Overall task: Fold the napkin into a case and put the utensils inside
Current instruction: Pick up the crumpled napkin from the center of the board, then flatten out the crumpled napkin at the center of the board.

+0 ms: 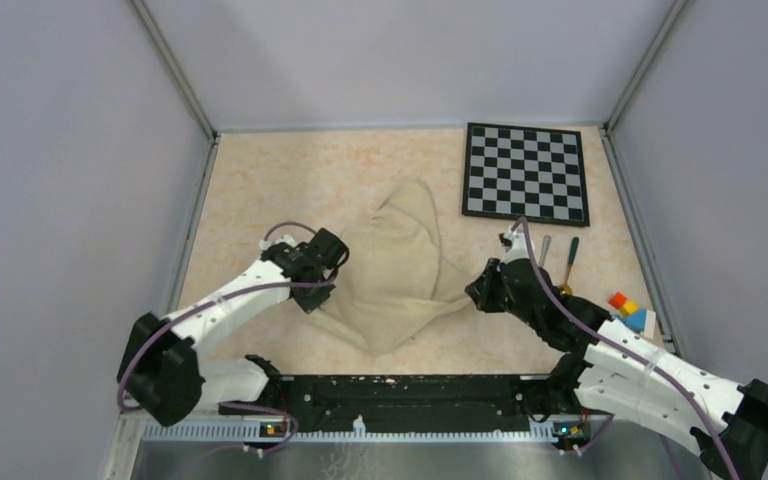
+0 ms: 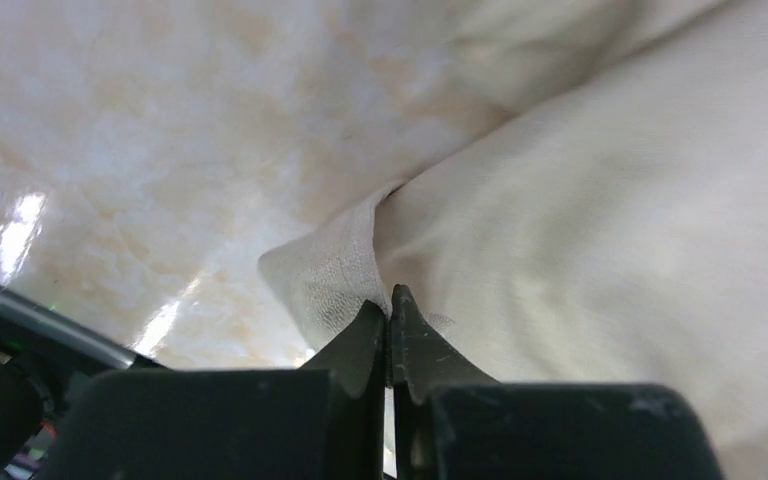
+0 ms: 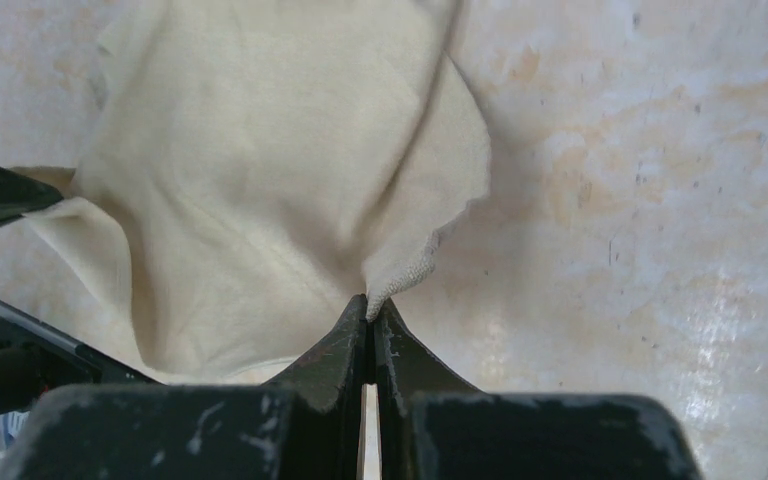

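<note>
The beige napkin (image 1: 395,270) lies rumpled in the middle of the table, stretched between both arms. My left gripper (image 1: 332,262) is shut on the napkin's left edge; the left wrist view shows a cloth corner (image 2: 325,280) pinched at the left gripper's (image 2: 388,305) tips. My right gripper (image 1: 477,292) is shut on the napkin's right corner (image 3: 410,265), with the cloth caught between the right gripper's (image 3: 371,310) tips. The silver knife (image 1: 545,247) and the dark-handled spoon (image 1: 570,258) lie on the table just right of my right gripper, partly hidden by the arm.
A black-and-white checkered board (image 1: 526,172) lies at the back right. Small coloured blocks (image 1: 628,308) sit by the right wall next to my right arm. Grey walls close in the table on three sides.
</note>
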You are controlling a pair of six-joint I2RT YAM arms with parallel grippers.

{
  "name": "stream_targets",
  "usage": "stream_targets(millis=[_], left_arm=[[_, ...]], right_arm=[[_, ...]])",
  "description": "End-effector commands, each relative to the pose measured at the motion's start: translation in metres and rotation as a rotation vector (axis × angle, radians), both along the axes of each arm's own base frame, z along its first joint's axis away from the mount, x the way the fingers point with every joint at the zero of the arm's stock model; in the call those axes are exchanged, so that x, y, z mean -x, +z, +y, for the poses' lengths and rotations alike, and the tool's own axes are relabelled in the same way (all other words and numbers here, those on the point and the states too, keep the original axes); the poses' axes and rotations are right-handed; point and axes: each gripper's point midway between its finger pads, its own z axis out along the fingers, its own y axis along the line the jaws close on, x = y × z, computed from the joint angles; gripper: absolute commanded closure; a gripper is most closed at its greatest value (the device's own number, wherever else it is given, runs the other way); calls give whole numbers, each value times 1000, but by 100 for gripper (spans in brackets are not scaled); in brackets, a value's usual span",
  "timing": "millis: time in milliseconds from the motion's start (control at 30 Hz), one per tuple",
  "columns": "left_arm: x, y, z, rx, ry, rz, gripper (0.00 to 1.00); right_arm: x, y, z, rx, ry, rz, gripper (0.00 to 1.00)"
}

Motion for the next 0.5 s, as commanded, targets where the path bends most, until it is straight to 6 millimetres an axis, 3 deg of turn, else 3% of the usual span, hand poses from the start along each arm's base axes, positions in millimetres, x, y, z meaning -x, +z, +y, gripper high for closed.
stream_targets(millis=[0, 100, 167, 200, 267, 367, 467], left_arm=[[-47, 116, -5, 55, -141, -369, 100], [-56, 224, -8, 137, -285, -703, 100], [-46, 307, -8, 196, -397, -1004, 100], [-36, 359, -12, 251, -468, -1203, 100], [-1, 426, -4, 295, -550, -1470, 100], [48, 494, 14, 296, -630, -1739, 100], [80, 534, 27, 286, -665, -1878, 100]], right_arm=[[-27, 91, 3, -3, 6, -214, 100], [-30, 159, 6, -11, 74, -376, 100], [-24, 209, 13, -55, 152, -492, 100], [-18, 236, 16, -86, 195, -554, 100], [-1, 288, 20, -166, 276, -675, 100], [37, 366, 22, -327, 409, -873, 100], [61, 415, 18, -440, 463, -984, 100]])
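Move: The left fingers already grip one napkin corner just above the table; the napkin's middle lies about 15 cm to that hand's right, 11 cm ahead and 4 cm below. The right fingers hold another corner higher up, with the middle some 16 cm to their left, 11 cm ahead and 10 cm below. From the right hand the knife lies about 16 cm right and 14 cm ahead, the chessboard some 15 cm right and 40 cm ahead, both about 11 cm below. Up, fast and together, both hands go away from the table with their napkin corners still pinched: the left climbs about 47 cm, easing forward and then drawing back past its start, the right about 33 cm nearly straight up. Meanwhile the wrists swing upward, the left from pointing down to pointing forward, the right by some 45 degrees. ##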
